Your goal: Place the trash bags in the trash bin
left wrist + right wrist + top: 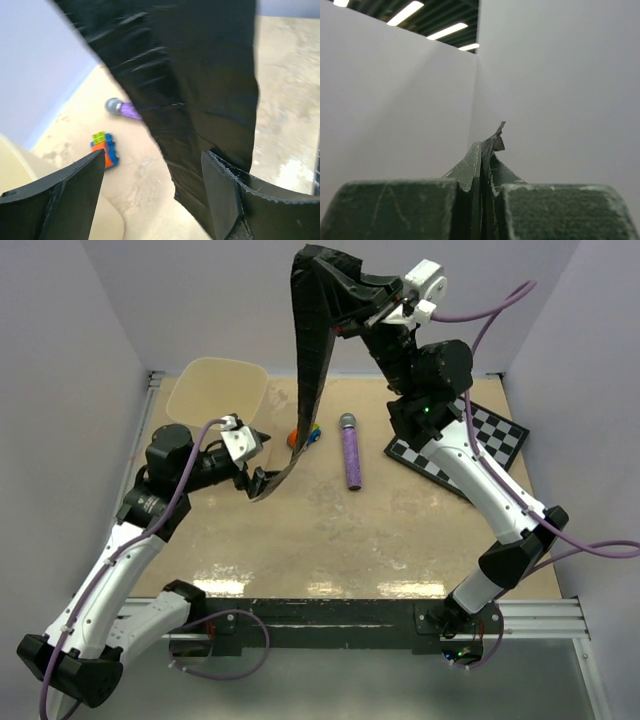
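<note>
The trash bag is a dark glossy film hanging in a long strip from high at the back. My right gripper is shut on its top end, and a pinched sliver of the bag sticks up between the closed fingers. The bag's lower end hangs down beside my left gripper. That gripper stands open, with the film's bottom edge just inside its right finger. The cream trash bin stands at the back left, behind the left gripper.
A purple glittery cylinder lies mid-table, and a small orange, blue and green toy brick sits beside the hanging bag. A black-and-white chequered board lies at the back right under the right arm. Walls close in the left, back and right sides.
</note>
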### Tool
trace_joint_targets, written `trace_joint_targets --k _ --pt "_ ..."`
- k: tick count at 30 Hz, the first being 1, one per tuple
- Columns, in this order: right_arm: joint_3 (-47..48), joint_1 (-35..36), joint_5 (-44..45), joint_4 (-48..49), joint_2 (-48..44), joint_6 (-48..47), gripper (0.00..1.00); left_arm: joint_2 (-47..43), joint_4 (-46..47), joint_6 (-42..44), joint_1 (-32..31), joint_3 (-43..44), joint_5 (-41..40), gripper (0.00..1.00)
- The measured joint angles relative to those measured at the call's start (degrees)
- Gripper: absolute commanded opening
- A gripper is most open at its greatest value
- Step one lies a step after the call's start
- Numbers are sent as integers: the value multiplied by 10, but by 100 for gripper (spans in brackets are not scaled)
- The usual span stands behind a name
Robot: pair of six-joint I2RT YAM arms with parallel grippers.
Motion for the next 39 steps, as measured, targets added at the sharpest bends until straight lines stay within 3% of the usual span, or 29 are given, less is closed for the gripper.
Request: trace_joint_targets --k 4,10,17,25,29,34,36,39 --pt "7 -2 -137 2 -2 40 0 -10 66 -29 0 -29 -67 84" --pt "12 1 -286 9 -8 85 0 32 158 -59 0 -36 -22 85" --pt "12 2 -347 35 -12 111 0 120 214 -89 0 8 64 85" --pt "12 4 -379 50 -12 127 0 162 267 -107 -8 55 125 80" --pt "12 4 -391 59 -11 129 0 188 292 -120 -30 73 155 62" --pt "12 2 -392 71 -9 129 0 217 304 -137 -42 92 184 26" --pt "12 -5 -392 76 -7 129 0 221 303 -140 -42 95 195 2" --pt "9 -24 -391 83 -5 129 0 221 303 -148 -42 96 210 0"
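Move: The trash bag hangs from the right gripper. The part to take, low on the bag, is about 6 cm right of the left hand, 3 cm ahead and 3 cm above; from the right hand it is some 31 cm below, 6 cm back and 5 cm left. From the left hand the trash bin is about 15 cm ahead, 9 cm left and 19 cm down. The toy car is 18 cm ahead and 6 cm right, the microphone 14 cm ahead and 16 cm right, both about 30 cm below. Keep the right fingers shut on the top of the bag and swing that hand back about 12 cm and a little left, turning the wrist some 40 degrees, mostly counter-clockwise, then ease it slightly forward. Meanwhile bring the open left gripper a little forward, then about 9 cm right and up to the bag, turning it clockwise, and close it fully to pinch the near edge. ##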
